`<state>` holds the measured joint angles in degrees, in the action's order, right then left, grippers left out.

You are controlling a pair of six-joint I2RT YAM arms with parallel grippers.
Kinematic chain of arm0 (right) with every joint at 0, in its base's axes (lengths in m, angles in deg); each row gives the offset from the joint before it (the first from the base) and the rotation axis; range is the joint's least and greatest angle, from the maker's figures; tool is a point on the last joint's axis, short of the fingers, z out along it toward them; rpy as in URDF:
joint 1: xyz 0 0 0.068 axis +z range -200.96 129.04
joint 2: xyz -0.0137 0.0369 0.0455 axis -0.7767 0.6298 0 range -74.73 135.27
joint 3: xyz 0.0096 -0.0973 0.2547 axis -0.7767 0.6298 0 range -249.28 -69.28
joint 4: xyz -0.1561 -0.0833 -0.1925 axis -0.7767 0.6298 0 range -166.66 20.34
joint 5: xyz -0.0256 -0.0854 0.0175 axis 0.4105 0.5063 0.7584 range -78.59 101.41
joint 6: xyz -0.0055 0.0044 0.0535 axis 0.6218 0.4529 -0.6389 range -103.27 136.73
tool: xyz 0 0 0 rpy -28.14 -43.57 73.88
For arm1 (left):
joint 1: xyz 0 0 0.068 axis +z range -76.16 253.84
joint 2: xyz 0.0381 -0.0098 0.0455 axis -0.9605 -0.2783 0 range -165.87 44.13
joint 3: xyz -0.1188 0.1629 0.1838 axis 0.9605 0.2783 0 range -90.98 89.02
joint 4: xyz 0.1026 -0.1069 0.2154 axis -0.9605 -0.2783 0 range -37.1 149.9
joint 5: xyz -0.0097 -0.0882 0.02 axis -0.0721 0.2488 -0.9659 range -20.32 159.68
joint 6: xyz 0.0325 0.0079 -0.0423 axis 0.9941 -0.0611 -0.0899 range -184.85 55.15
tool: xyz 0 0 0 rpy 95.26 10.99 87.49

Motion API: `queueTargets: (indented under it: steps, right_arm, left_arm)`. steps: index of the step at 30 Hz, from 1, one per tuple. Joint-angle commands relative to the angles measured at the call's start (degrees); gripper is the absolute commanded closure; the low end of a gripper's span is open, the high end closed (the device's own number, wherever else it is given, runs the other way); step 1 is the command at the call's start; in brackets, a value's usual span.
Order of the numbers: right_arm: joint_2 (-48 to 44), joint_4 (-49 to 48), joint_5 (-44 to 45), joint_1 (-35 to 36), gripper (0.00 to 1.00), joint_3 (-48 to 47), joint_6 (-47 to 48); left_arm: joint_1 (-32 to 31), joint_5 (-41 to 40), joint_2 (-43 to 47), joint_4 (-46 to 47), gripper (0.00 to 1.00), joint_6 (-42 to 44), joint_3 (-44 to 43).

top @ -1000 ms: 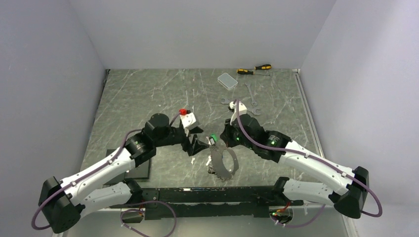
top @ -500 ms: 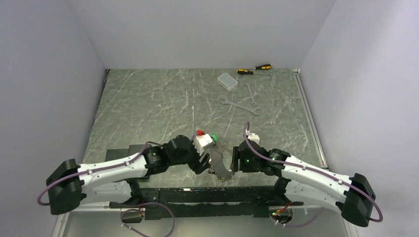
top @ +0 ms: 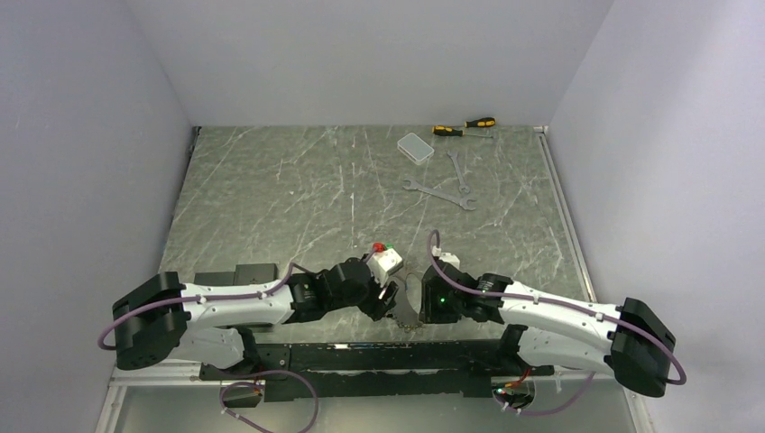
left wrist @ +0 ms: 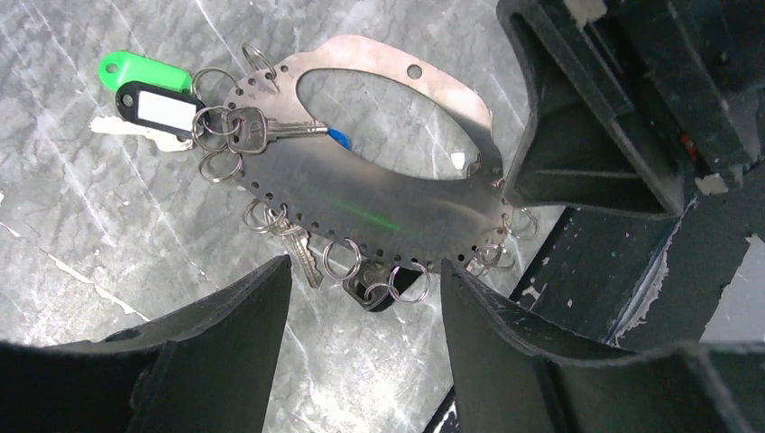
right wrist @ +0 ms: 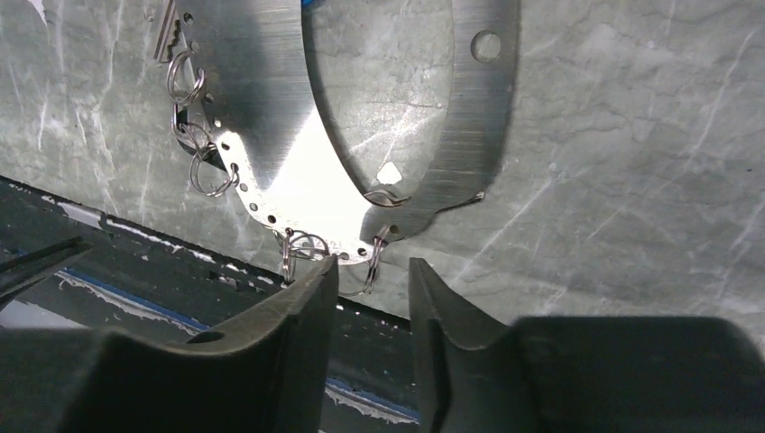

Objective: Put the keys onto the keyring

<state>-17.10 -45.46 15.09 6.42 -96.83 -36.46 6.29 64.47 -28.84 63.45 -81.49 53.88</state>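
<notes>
The keyring (left wrist: 361, 207) is a flat silver oval plate with a holed rim and small split rings, lying at the table's near edge (top: 408, 317). Keys hang from it: a silver key (left wrist: 275, 131), green (left wrist: 135, 68) and black (left wrist: 162, 108) tags, another silver key (left wrist: 299, 253) and a black-headed one (left wrist: 390, 290). My left gripper (left wrist: 361, 275) is open just short of the plate's rim, nothing between its fingers. My right gripper (right wrist: 372, 266) is on the plate's other side, jaws narrowly apart around a small split ring (right wrist: 375, 253) without clamping it.
Two wrenches (top: 439, 192) lie at the back right, with a clear plastic box (top: 416, 147) and screwdrivers (top: 465, 126) behind them. The black base rail (top: 379, 356) runs just beyond the keyring's near side. A black pad (top: 253, 271) lies by the left arm.
Both arms have pulled back toward the near edge and closed in on the keyring from either side. The green tag has gone under the left wrist in the top view.
</notes>
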Motion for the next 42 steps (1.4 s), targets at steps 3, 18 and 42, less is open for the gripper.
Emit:
queueTargets:
  steps: [3, 18, 42]
  right_arm:
    - [1.83, -2.99, -0.45, 1.53, 0.68, 0.89, -1.51]
    - [-0.64, 5.56, 4.78, 2.03, 1.0, -9.26, 0.99]
    - [3.07, 13.48, 8.05, 1.93, 1.0, -32.52, 10.68]
  left_arm:
    - [-0.3, -2.38, 1.21, 4.14, 0.35, -1.53, 0.89]
    - [-0.45, 2.27, 5.38, 4.77, 0.36, 2.39, 1.86]
    - [-5.39, -3.52, 18.07, 2.15, 0.1, 29.71, -0.57]
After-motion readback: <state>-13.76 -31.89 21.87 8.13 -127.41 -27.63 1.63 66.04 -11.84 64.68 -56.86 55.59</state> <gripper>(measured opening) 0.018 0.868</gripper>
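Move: The keyring plate lies flat just under the open right fingers, its near end with bare rings right at their tips; its middle is some 5 cm ahead, 4 cm left and 2 cm below. From that hand the blue tag sits about 8 cm ahead and 5 cm left, the dark fob 2 cm ahead and 7 cm left, and the green tag 15 cm ahead and 9 cm left. From the left hand, the plate's middle is about 6 cm right, 1 cm ahead and 8 cm below. The keyring plate's near end is pinched by the right fingers, which sink a little over 1 cm and shut on it; the right hand then lifts briskly some 16 cm, drifting forward and left and tipping its fingers outward. The empty left hand first waits beside it, then rises about 9 cm and slightly back, its wrist turning some 30 degrees and its fingers spreading wider. ##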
